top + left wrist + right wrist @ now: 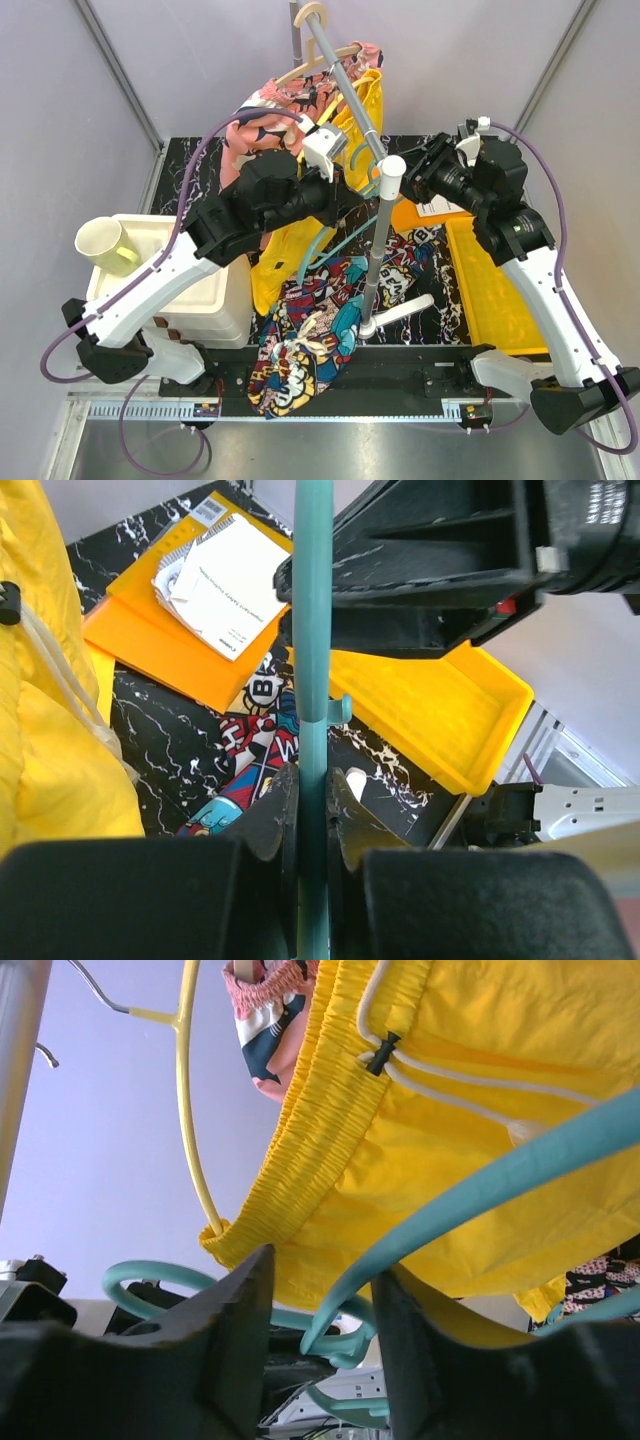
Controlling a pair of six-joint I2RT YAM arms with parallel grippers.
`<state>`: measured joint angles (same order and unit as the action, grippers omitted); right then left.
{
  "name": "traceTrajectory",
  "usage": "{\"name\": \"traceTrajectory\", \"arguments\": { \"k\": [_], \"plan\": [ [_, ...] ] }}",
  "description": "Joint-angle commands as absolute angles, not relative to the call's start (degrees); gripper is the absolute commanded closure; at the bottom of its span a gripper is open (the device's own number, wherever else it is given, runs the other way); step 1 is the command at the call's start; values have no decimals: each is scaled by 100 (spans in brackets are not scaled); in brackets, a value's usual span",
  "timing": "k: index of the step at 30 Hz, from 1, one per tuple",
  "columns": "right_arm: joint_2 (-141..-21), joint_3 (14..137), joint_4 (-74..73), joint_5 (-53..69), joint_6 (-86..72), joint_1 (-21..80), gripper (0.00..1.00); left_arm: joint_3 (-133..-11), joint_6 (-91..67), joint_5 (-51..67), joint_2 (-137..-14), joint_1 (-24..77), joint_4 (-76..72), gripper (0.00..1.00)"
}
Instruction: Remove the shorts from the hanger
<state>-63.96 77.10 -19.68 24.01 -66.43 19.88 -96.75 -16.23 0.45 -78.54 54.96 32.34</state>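
Note:
The plain yellow shorts (272, 268) hang from a yellow hanger (185, 1090) on the rack rod, with the elastic waist and drawstring (330, 1090) close above my right gripper. The comic-print shorts (300, 345) lie in a heap on the table. My left gripper (312, 790) is shut on the straight bar of a teal hanger (312, 630), right beside the yellow fabric (40, 730). My right gripper (320, 1270) stands open beside the yellow shorts. A curved teal hanger arm (480, 1190) passes between its fingers, and yellow cloth hangs beyond the right finger (430, 1350).
The rack's grey pole (378, 240) stands mid-table on a white foot. A pink patterned garment (265, 115) hangs on a wooden hanger (320, 55). A yellow tray (495, 290) sits at the right, and an orange lid with papers (180, 630) behind it. At the left are white bins (170, 290) with a cup (105, 245).

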Motion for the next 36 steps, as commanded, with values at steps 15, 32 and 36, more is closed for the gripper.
{"name": "traceTrajectory", "arguments": {
  "k": [15, 32, 36],
  "plan": [
    [-5924, 7321, -984, 1820, -7198, 2188, 100, -9352, -1784, 492, -7129, 5502, 2514, 70],
    [-5599, 8551, -2100, 89, -6408, 2057, 100, -8438, -1854, -132, -5546, 5502, 2487, 37],
    [-5607, 9244, -2504, -255, -5776, 2065, 100, -8394, -1986, -35, -5554, 5502, 2479, 36]
  ]
}}
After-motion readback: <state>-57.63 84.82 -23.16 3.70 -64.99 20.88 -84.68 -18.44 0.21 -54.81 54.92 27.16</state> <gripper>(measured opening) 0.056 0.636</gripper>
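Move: The left fingers still pinch the empty teal hanger between their pads. Its curved plastic bar already runs between the open right fingers, about 1 cm ahead and 1 cm left of the right hand point, level with it. From the right hand, the rack's white end cap is about 6 cm left, 1 cm back and 10 cm up; the yellow shorts hang some 15 cm left, 8 cm ahead, 5 cm lower. Right fingers pinch the hanger; left opens, retreats about 9 cm left, up, back; right carries it up, rightward. ##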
